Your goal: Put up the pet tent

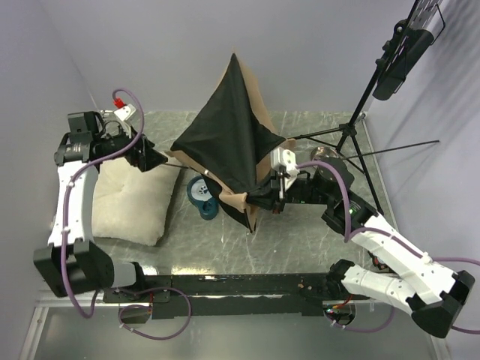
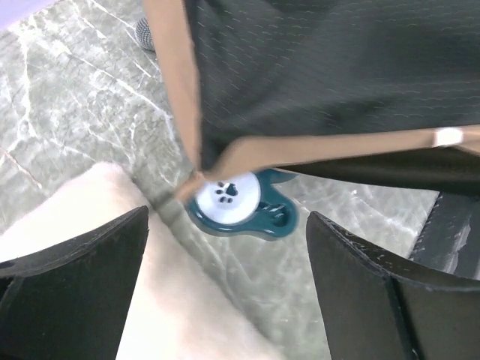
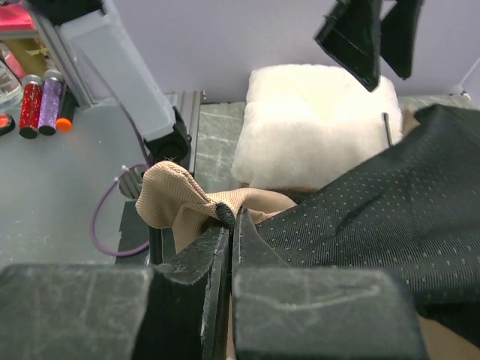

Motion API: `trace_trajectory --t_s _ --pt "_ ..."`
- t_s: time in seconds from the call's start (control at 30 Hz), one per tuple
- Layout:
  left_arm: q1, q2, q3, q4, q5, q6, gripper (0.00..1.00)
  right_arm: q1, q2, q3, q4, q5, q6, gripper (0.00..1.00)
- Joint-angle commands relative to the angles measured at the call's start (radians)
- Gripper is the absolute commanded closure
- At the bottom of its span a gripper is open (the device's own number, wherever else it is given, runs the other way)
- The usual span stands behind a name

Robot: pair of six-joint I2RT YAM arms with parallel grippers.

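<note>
The pet tent [image 1: 225,135] stands tipped on the table's middle, its black dotted base turned towards the camera with tan fabric behind it. My right gripper [image 1: 260,199] is shut on the tent's near right corner. In the right wrist view its fingertips [image 3: 232,219] pinch bunched tan fabric and a black loop. My left gripper [image 1: 157,157] hangs open just left of the tent's left corner, above the pillow's edge. In the left wrist view its fingers [image 2: 75,277] stand wide with nothing between them, and the tent [image 2: 337,75] fills the top.
A cream-white pillow [image 1: 131,199] lies at the left under the left arm. A teal holder with a white paw-print disc [image 1: 202,196] sits on the marble table [image 1: 300,240] beside the tent's near edge. A black tripod [image 1: 349,135] stands at the back right.
</note>
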Motion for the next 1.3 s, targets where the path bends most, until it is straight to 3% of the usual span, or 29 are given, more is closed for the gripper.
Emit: trace_trajectory --t_s 0.0,0.1,0.17,0.23,0.27,0.33,0.4,0.53,0.6,0.77,0.97,1.07,1.27 --pt "-0.002 0.082 -0.013 0.052 0.101 0.229 0.12 -0.002 -0.054 -0.056 -0.075 0.042 -0.029 1.00" --pt "-0.045 0.169 0.052 -0.135 0.127 0.525 0.15 -0.002 -0.076 -0.074 -0.094 0.057 -0.036 1.00" --pt "-0.077 0.217 0.093 -0.228 0.153 0.609 0.20 -0.002 -0.083 -0.079 -0.113 0.068 -0.048 1.00" --pt "-0.114 0.252 0.125 -0.293 0.164 0.648 0.34 -0.002 -0.091 -0.085 -0.133 0.079 -0.062 0.99" --pt "-0.131 0.259 0.131 -0.310 0.166 0.656 0.48 0.000 -0.096 -0.087 -0.144 0.083 -0.069 0.97" --pt "-0.146 0.253 0.135 -0.310 0.178 0.644 0.65 -0.002 -0.105 -0.088 -0.169 0.091 -0.082 0.93" --pt "-0.151 0.228 0.129 -0.284 0.179 0.605 0.79 -0.002 -0.116 -0.082 -0.216 0.105 -0.106 0.83" --pt "-0.172 0.159 0.125 -0.201 0.131 0.467 0.91 -0.003 -0.151 -0.050 -0.394 0.145 -0.212 0.41" --pt "-0.193 0.124 0.135 -0.190 0.100 0.455 0.94 -0.003 -0.168 -0.029 -0.486 0.183 -0.275 0.24" --pt "-0.273 0.050 0.159 -0.126 0.040 0.369 0.93 -0.011 -0.197 0.063 -0.618 0.307 -0.457 0.06" --pt "-0.310 0.022 0.230 -0.068 -0.011 0.231 0.93 -0.025 -0.169 0.195 -0.704 0.378 -0.583 0.00" --pt "-0.310 0.032 0.254 -0.115 -0.038 0.245 0.94 -0.029 -0.185 0.177 -0.785 0.393 -0.664 0.00" --pt "-0.313 0.007 0.260 -0.129 -0.066 0.226 0.94 -0.029 -0.217 0.208 -0.827 0.428 -0.678 0.00"
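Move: My left hand is open just short of the tent's left corner, which lies some 5 cm to its right, 2 cm ahead and 6 cm below. From the same hand, the teal bowl is about 17 cm right, 3 cm ahead and 25 cm down, and the cushion's middle 8 cm left, 3 cm ahead and 25 cm down. My right hand still pinches the near corner; the left corner is roughly 26 cm left of it, 19 cm ahead and 12 cm lower. I drop my left hand about 6 cm and swing it right, turning some 25 degrees clockwise, and pinch the tent's left corner, then lift about 11 cm while carrying it a little farther right. With the left fingers closing, my right hand opens wide, lets go of the near corner and draws about 10 cm right and a few centimetres down. ##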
